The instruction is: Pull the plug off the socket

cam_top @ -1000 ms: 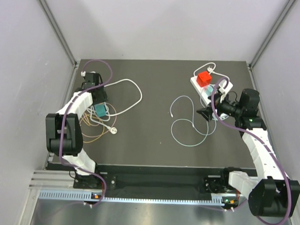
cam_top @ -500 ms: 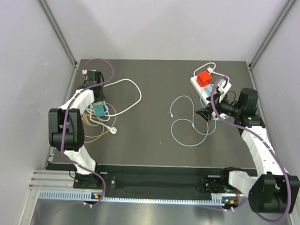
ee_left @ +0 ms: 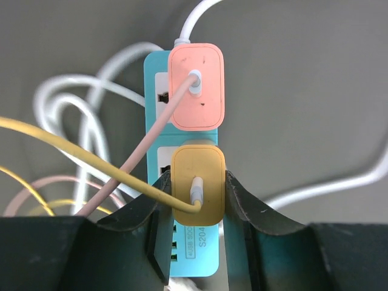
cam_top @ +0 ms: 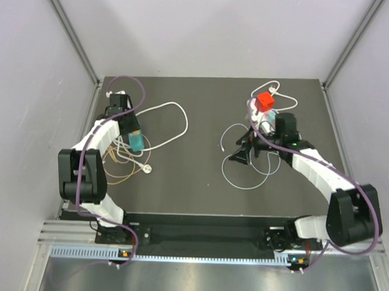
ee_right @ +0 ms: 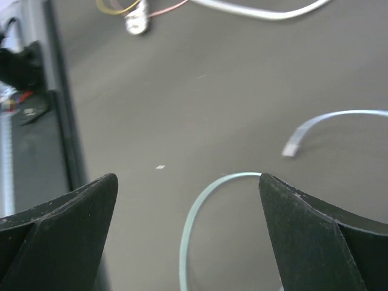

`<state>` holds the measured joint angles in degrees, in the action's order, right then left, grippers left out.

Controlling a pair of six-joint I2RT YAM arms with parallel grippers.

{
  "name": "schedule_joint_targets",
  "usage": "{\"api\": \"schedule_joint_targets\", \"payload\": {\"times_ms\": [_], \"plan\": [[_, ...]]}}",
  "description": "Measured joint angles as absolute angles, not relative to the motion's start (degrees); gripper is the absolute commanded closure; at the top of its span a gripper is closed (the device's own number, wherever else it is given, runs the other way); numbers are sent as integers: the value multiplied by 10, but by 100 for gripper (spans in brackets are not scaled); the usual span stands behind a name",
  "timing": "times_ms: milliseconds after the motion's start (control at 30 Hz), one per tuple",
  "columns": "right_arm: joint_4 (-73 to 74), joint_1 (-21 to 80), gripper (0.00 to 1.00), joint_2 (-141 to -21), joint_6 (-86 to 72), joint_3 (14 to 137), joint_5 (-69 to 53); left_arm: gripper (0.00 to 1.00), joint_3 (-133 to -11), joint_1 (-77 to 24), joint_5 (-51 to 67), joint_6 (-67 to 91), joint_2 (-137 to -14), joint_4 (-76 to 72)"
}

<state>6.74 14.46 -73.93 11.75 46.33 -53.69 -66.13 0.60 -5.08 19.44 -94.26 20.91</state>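
The white power strip (cam_top: 254, 108) lies at the far right of the table, partly hidden by my right arm, with a red plug (cam_top: 266, 101) in it. My right gripper (cam_top: 241, 154) is open and empty, left of that strip, hovering over a light blue cable (ee_right: 200, 206); in the right wrist view (ee_right: 188, 179) its jaws stand wide apart. My left gripper (ee_left: 197, 182) is shut on a yellow plug (ee_left: 189, 162) seated in the shorter teal power strip (ee_left: 156, 79), below a pink plug (ee_left: 196, 85). In the top view the left gripper (cam_top: 134, 129) is at the far left.
A white cord (cam_top: 176, 110) loops right from the teal strip (cam_top: 136, 142). Yellow and pink cables (cam_top: 120, 168) pile toward the near left, beside a white connector (cam_top: 146, 169). The light blue cable (cam_top: 235, 179) coils mid-table. Grey walls enclose the table.
My right arm has swung left and nearer, away from the white strip, so its gripper now hangs over the blue cable. My left gripper has shifted slightly at the teal strip.
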Motion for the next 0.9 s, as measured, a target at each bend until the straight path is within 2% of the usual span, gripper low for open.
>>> {"api": "schedule_joint_targets", "payload": {"times_ms": [200,433,667,900], "plan": [[37,236,0,-855,21,501,-529,100,-581,-17,47,267,-852,174],[-84,288,0,-931,-169,538,-450,100,-506,-131,79,367,-806,99],[-147,332,0,-1015,-285,592,-399,100,-460,-223,0,481,-780,52],[-150,349,0,-1038,-322,593,-365,100,-449,-287,-91,571,-778,20]]}}
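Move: From the left hand, which already pinches the yellow plug in the teal socket, the open right gripper is about 41 cm to the right, 7 cm back and 6 cm higher. The pink plug sits some 5 cm ahead and 2 cm left of that hand, and a loose white plug lies about 14 cm back, 5 cm right and 7 cm down. From the right hand, the socket's middle is roughly 40 cm left, 9 cm ahead and 9 cm below. Carrying the socket by its yellow plug, the left hand sweeps about 20 cm right and 7 cm back towards the right gripper, rising slightly and rolling some 30 degrees so its left side drops, grip kept. The right hand, fingers wide open, reaches 15 cm left and sinks 6 cm towards the socket, drifting back briefly and then forward as its fingers tip downward; no touch is seen. ##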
